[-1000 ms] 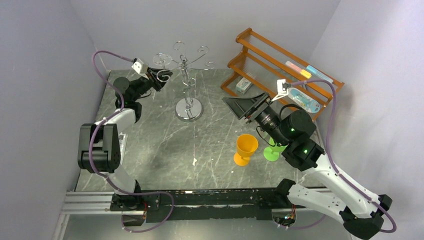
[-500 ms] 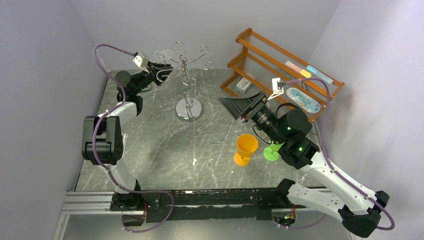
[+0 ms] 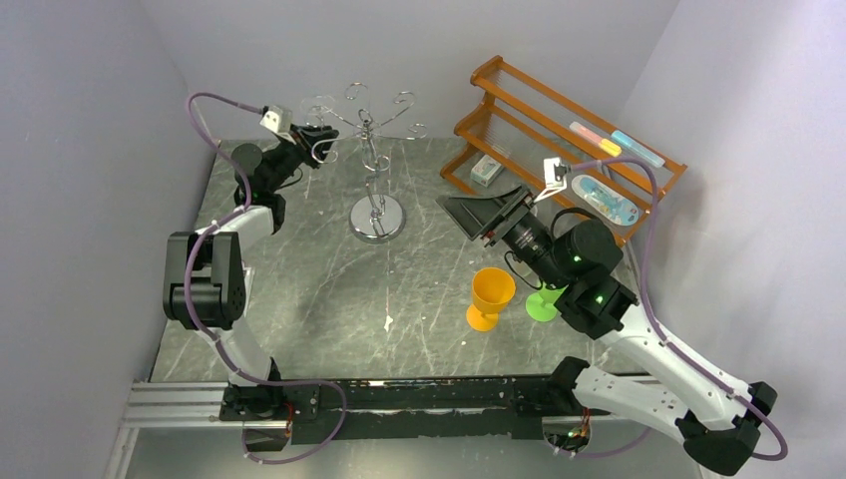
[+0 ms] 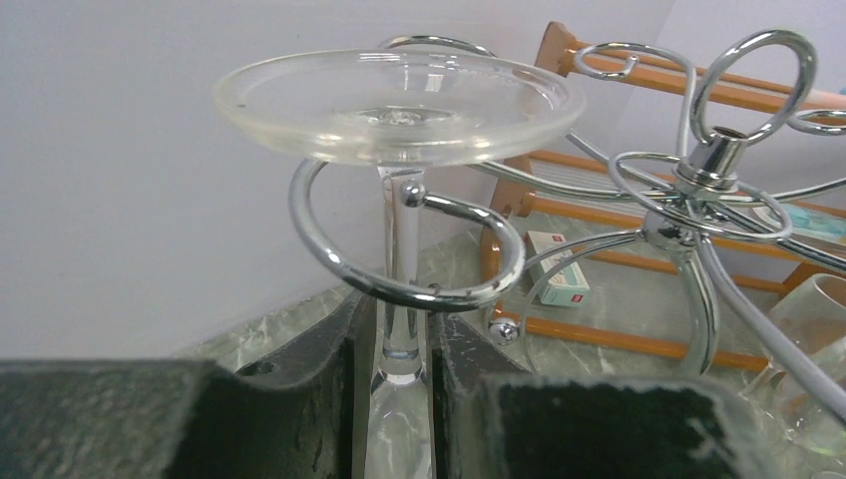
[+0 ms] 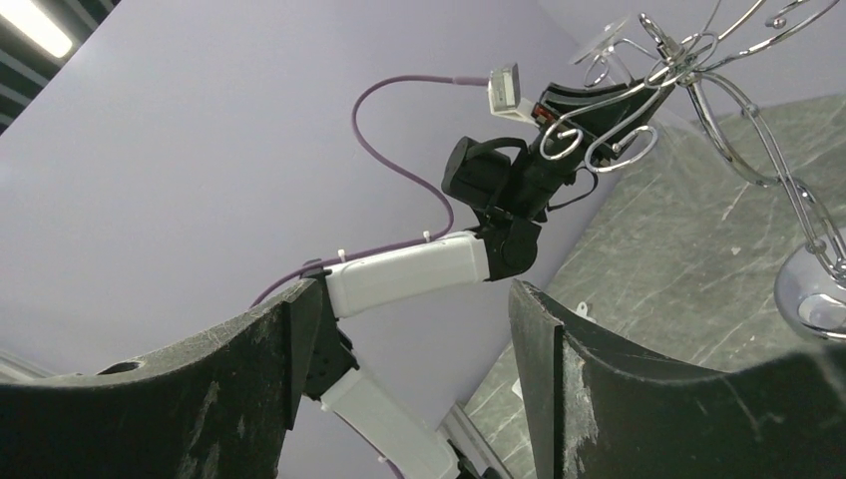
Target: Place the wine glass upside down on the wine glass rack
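Note:
The clear wine glass (image 4: pixel 399 105) is upside down, its round foot on top. Its stem runs down through a curled arm (image 4: pixel 419 291) of the chrome wine glass rack (image 4: pixel 698 170). The foot hovers a little above that loop. My left gripper (image 4: pixel 399 334) is shut on the stem just below the loop. In the top view the left gripper (image 3: pixel 317 140) is at the left arms of the rack (image 3: pixel 375 150), near the back wall. The right gripper (image 3: pixel 477 212) is open and holds nothing, raised right of the rack's base; in its wrist view (image 5: pixel 414 299) only the left arm shows between the fingers.
An orange cup (image 3: pixel 491 296) and a green cup (image 3: pixel 544 302) stand on the marble table below the right arm. The orange-brown wooden shelf (image 3: pixel 559 130) stands at the back right, with a small box (image 3: pixel 486 170) in front. The rack's mirrored base (image 3: pixel 377 218) is mid-table.
The left gripper has moved slightly back with the glass at the rack's arm. The right gripper has shifted a little to the left.

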Tool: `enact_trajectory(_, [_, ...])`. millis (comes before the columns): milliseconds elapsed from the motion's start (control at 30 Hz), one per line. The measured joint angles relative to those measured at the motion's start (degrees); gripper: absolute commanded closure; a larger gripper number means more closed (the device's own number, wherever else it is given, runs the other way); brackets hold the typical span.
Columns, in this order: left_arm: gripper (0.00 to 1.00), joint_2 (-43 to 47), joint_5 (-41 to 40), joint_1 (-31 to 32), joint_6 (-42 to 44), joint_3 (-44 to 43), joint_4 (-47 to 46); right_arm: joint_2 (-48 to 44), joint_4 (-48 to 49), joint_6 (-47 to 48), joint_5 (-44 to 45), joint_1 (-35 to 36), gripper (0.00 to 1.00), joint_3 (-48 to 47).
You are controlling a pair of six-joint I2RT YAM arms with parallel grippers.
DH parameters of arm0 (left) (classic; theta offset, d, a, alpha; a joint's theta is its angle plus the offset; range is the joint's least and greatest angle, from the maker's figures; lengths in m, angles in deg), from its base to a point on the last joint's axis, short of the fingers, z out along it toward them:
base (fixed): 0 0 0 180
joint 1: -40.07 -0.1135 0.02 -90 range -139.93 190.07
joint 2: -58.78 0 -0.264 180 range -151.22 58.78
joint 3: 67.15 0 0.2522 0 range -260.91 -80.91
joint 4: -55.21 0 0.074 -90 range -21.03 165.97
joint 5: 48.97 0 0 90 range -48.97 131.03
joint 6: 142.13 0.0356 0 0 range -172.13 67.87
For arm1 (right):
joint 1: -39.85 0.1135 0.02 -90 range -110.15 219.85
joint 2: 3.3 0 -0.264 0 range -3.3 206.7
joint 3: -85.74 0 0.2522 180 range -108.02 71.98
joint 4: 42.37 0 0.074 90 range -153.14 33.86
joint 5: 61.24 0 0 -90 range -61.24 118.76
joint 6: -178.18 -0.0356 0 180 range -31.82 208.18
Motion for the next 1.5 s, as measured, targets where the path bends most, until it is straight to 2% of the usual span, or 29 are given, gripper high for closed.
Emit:
enact_trajectory(333, [0.95, 2.16, -5.75, 0.00, -0.20, 4.02, -1.44, -1.01, -0.13, 0.00, 0.59, 0.00, 0.28, 0.33])
enact_trajectory(600, [0.91, 2.84, -4.42, 0.02, -0.17, 8.02, -6.47, -1.07, -0.37, 0.00, 0.74, 0.00, 0.28, 0.83])
enact_trajectory(700, [0.83, 2.95, -3.65, 0.02, 0.13, 8.50, -7.13, -1.07, -0.68, 0.00, 0.76, 0.00, 0.27, 0.90])
enact_trajectory(800, [0.65, 3.15, -2.36, 0.02, 0.48, 8.50, -7.08, -1.07, -0.74, -0.02, 0.79, 0.00, 0.27, 0.94])
enact_trajectory(900, [0.50, 3.17, -1.77, 0.02, 0.72, 8.52, -7.06, -1.07, -0.98, -0.09, 0.83, 0.00, 0.28, 0.94])
enact_trajectory(1133, [0.40, 5.92, -2.29, 0.11, 1.51, 12.00, -6.86, -1.07, -1.95, -0.42, 1.51, 0.00, 0.27, 0.94])
enact_trajectory(1500, [0.32, 18.56, -13.53, 0.17, -0.46, 29.16, -7.52, -1.05, -6.16, 0.85, 3.28, 0.00, 0.26, 0.00])
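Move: The left hand pinches the stem of the upside-down wine glass. The rack ring it is meant for is already round the stem, about 3 cm straight above this hand. The rack's hub is roughly 9 cm to the hand's right, 2 cm back and 4 cm up; the next ring is some 5 cm back, 2 cm right and 4 cm up. From the right hand the target ring is about 28 cm ahead, 21 cm left and 11 cm lower. Still pinching the stem, the left hand eases about 1.5 cm left, then draws back 2 cm and sinks 1 cm to settle the glass's foot onto the ring. There its fingers open and let go, and it pulls away from the glass, back some 5 cm more, with left and down too, turning about 10 degrees counter-clockwise. ##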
